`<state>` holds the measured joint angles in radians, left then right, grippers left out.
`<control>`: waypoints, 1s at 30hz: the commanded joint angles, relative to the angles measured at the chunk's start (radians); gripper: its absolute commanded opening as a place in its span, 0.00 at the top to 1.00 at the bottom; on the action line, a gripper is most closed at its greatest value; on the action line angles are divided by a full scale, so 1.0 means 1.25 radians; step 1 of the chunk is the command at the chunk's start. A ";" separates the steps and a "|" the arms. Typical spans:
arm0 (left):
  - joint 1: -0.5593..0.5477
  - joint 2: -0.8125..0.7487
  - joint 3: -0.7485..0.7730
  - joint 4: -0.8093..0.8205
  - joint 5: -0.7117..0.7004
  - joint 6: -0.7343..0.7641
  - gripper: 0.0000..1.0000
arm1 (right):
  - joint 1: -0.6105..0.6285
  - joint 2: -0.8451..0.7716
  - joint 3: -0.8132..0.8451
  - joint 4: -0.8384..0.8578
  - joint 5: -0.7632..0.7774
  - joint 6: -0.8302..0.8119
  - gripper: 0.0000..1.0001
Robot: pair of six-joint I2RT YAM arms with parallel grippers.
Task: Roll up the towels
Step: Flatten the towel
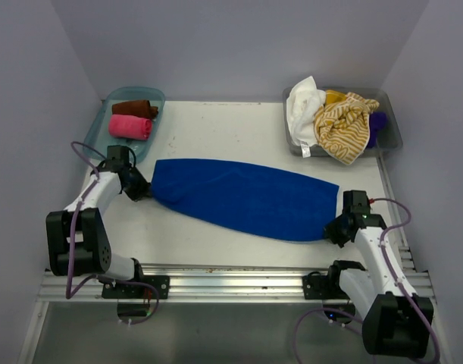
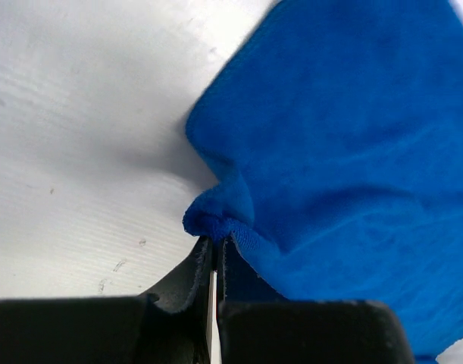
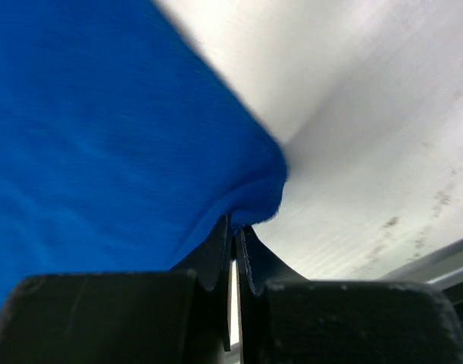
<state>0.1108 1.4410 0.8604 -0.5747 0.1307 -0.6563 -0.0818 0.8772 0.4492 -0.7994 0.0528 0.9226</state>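
Note:
A royal blue towel point(image 1: 242, 197) lies stretched across the white table, folded into a long band from left to right. My left gripper point(image 1: 142, 190) is shut on the towel's left end; in the left wrist view the cloth point(image 2: 345, 144) bunches between the closed fingertips of the left gripper point(image 2: 214, 241). My right gripper point(image 1: 333, 226) is shut on the right end, where the blue edge point(image 3: 125, 144) is pinched at the tips of the right gripper point(image 3: 235, 225). A rolled brown towel point(image 1: 134, 108) and a rolled pink towel point(image 1: 129, 127) lie in the left tray point(image 1: 156, 97).
A grey bin point(image 1: 390, 129) at the back right holds loose white point(image 1: 302, 103), yellow-striped point(image 1: 343, 129) and purple point(image 1: 376, 124) towels. Grey walls close in both sides and the back. An aluminium rail point(image 1: 231, 280) runs along the near edge.

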 commanded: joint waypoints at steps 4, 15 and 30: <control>0.003 -0.059 0.210 -0.089 0.075 0.061 1.00 | -0.002 -0.027 0.290 -0.002 0.061 -0.051 1.00; 0.006 -0.211 0.452 -0.165 0.071 0.081 1.00 | -0.002 -0.076 0.676 -0.131 0.166 -0.175 1.00; 0.006 -0.517 0.487 -0.181 0.004 0.097 1.00 | 0.005 -0.244 0.856 -0.287 0.191 -0.231 1.00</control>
<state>0.1108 0.8734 1.4322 -0.7975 0.1856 -0.5785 -0.0795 0.6125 1.4872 -1.0977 0.2535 0.6544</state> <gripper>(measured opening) 0.018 0.015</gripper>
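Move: Both hands are shut on the blue towel's near corners, just above the table. Its middle lies about 33 cm to the right of the left hand and level with it, and from the right hand about 13 cm ahead and 28 cm left. The teal tray is some 25 cm ahead of the left hand and 8 cm left; the grey bin is about 40 cm ahead of the right hand and 4 cm right. Both hands, still gripping, sweep the towel up 35-odd cm, first forward, then back, fingertips tilting up about 50 degrees. ##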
